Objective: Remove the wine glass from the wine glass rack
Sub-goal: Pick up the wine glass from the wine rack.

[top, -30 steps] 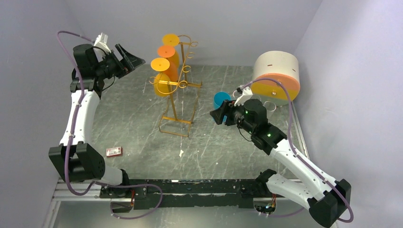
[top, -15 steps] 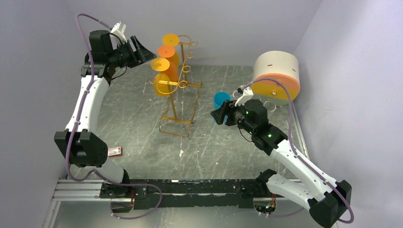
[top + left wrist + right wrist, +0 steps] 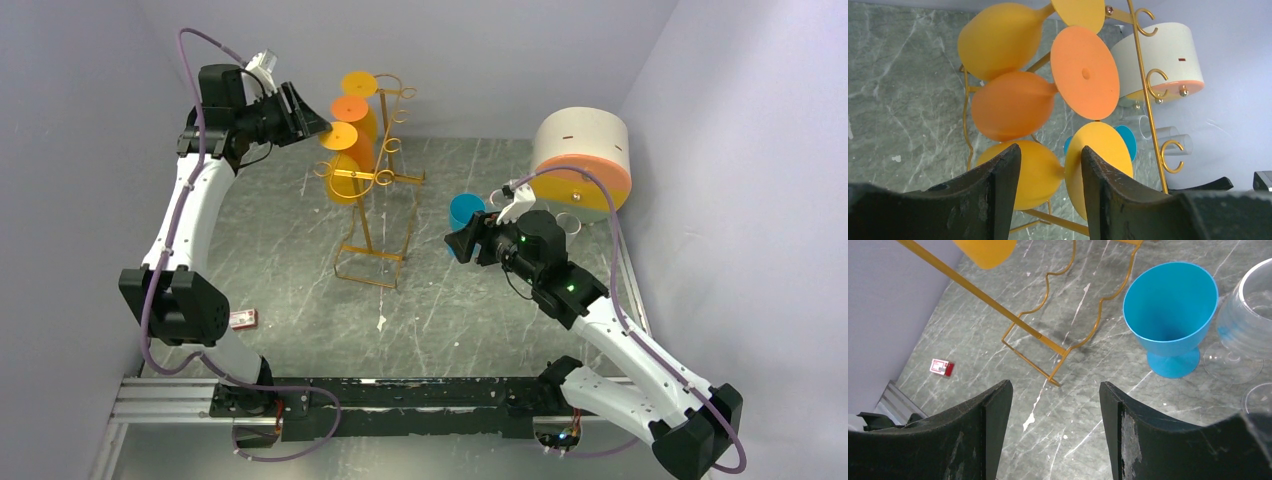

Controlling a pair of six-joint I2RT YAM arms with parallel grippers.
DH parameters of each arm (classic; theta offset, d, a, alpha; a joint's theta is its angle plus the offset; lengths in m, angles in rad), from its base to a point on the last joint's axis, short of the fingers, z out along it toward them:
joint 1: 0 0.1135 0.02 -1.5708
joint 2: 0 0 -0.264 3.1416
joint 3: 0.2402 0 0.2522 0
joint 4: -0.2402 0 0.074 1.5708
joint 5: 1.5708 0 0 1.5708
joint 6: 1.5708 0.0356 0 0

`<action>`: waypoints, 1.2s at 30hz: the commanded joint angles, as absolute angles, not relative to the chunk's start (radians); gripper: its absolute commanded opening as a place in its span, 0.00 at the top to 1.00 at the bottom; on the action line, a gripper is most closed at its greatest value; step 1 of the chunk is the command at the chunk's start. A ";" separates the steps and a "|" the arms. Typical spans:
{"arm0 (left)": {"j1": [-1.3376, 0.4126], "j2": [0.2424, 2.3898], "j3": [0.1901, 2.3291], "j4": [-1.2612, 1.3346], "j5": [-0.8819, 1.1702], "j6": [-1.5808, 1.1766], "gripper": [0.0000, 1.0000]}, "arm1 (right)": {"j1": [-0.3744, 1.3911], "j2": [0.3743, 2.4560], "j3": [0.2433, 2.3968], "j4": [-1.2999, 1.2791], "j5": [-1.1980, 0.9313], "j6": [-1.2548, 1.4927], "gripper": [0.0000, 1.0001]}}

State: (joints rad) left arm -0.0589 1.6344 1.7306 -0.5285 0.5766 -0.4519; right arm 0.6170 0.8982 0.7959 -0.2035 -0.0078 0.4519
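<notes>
The gold wire wine glass rack [image 3: 378,178] stands mid-table with three glasses hanging upside down from its left bar. The nearest yellow wine glass [image 3: 1035,180] shows its stem between my left gripper's [image 3: 1050,148] dark fingers [image 3: 998,195], bowl to the left and foot [image 3: 1100,157] to the right. Those jaws stand apart with a gap on each side of the stem. From above, the left gripper [image 3: 305,118] sits high beside that glass's foot [image 3: 338,135]. An orange glass [image 3: 1013,105] and another yellow one [image 3: 998,37] hang beyond. My right gripper [image 3: 1055,385] is open over bare table.
A blue cup [image 3: 1170,305] stands right of the rack, just past my right gripper [image 3: 462,240], with clear glasses [image 3: 1248,320] beside it. A white and orange cylinder [image 3: 582,158] lies at the back right. A small red box [image 3: 240,319] lies near the left arm's base.
My left arm has swung right to the rack's top, and its jaws have narrowed around the nearest glass's stem. The right arm has barely moved.
</notes>
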 commanded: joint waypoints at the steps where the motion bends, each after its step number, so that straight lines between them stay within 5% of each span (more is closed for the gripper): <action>1: -0.064 1.589 1.719 -0.538 0.631 -0.436 0.48 | 0.615 0.894 0.786 -0.203 -0.004 0.446 0.32; 20: -0.064 1.605 1.751 -0.608 0.681 -0.383 0.59 | 0.614 0.924 0.802 -0.199 -0.018 0.442 0.32; 36: -0.064 1.597 1.774 -0.619 0.637 -0.377 0.83 | 0.614 0.941 0.808 -0.188 -0.010 0.444 0.31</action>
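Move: The yellow wine glass nearest you hangs upside down. Its middle is about 9 cm below the left gripper, 3 cm to the right and 1 cm back, and its foot disc is almost level with the fingertips. The orange glass hangs some 5 cm ahead and 5 cm right of the gripper, the far yellow glass 12 cm ahead and 7 cm right. From the right gripper, the near yellow glass is about 18 cm ahead, 21 cm left and roughly level. Keep the left fingers straddling the rim of the near yellow glass's foot, one above and one below. Ease the gripper back about 2 cm, rising a little, dipping, then rising again to end some 1.5 cm up, with a slight clockwise turn of about 5 degrees. Meanwhile close the fingers from half open to nearly shut so they pinch the rim. ##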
